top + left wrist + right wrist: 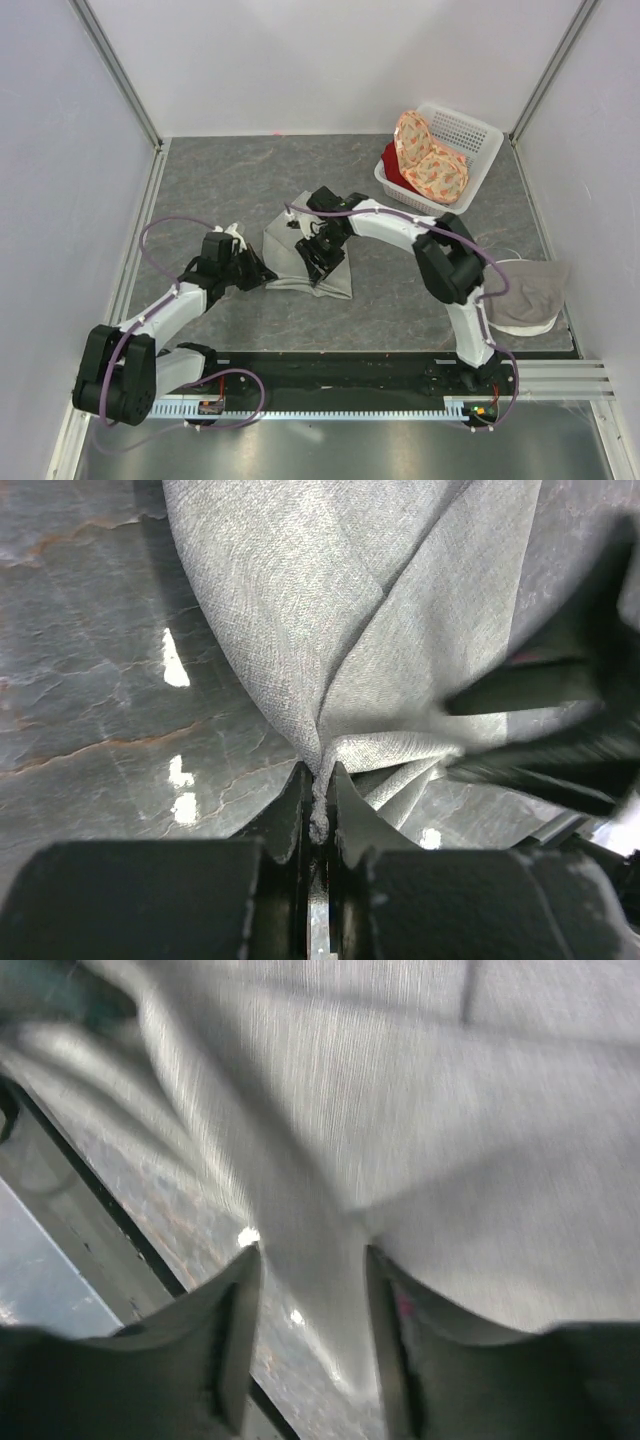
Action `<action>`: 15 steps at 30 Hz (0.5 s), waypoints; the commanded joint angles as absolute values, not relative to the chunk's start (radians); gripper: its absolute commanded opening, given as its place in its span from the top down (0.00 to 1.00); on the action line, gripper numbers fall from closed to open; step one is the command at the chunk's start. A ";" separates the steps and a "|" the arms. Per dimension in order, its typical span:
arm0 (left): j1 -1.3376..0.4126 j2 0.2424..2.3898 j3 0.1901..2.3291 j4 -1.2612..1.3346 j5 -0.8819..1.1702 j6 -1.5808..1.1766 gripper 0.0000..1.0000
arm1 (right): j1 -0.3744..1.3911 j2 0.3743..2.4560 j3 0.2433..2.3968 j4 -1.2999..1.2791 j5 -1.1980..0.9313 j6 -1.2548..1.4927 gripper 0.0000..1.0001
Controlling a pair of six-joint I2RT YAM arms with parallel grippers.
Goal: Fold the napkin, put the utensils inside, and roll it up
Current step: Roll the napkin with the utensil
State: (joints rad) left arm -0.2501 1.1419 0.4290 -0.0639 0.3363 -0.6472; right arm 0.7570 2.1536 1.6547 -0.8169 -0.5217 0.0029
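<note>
The sage-grey napkin (300,262) lies rumpled and partly folded in the middle of the table. My left gripper (262,276) is at its left edge and is shut on a pinched corner of the cloth (320,798); the napkin (380,610) fans out ahead of it. My right gripper (321,258) is down on the napkin's middle, jaws apart, with a raised fold of the napkin (310,1210) lying between its fingers (235,1310). It shows as a dark blurred shape in the left wrist view (560,720). The fork is out of view.
A white basket (478,135) at the back right holds an orange floral cloth (430,160) and a red cloth (393,165). A paler beige-grey cloth (528,290) lies at the right near edge. A black rail (330,365) runs along the table's front.
</note>
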 commanded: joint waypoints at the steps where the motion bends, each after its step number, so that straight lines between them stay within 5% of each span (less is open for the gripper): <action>1: -0.184 1.164 0.462 -0.118 0.425 -0.673 0.98 | 0.764 1.863 1.455 -0.565 -0.404 -0.047 0.38; 6: -0.143 1.198 0.463 -0.107 0.483 -0.684 0.98 | 0.847 1.662 1.148 -0.272 -0.172 -0.139 0.25; 15: -0.100 1.212 0.457 -0.100 0.537 -0.689 0.98 | 1.100 1.574 0.856 0.096 0.228 -0.308 0.21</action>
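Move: About 7 cm to the right hand's right, some 3 cm back and 3 cm below it, lies the napkin's near right corner, at the end of the rolled edge. The roll's left end, still pinched by the other gripper, is roughly 10 cm to this hand's left and 1 cm back; the napkin's far corner is some 19 cm ahead and 2 cm left. From the left hand, the near right corner is about 17 cm right, 4 cm back and 3 cm below. Rising about 5 cm off the rolled edge while swinging nearly 3 cm right, the already half-open right hand then comes back about 4 cm and sinks some 2 cm towards the napkin's near right corner; its fingers spread wider and tilt forward by about 45 degrees. The left hand keeps its pinch on the roll's left end, drawing it a little over 1 cm left and about 1 cm down. ##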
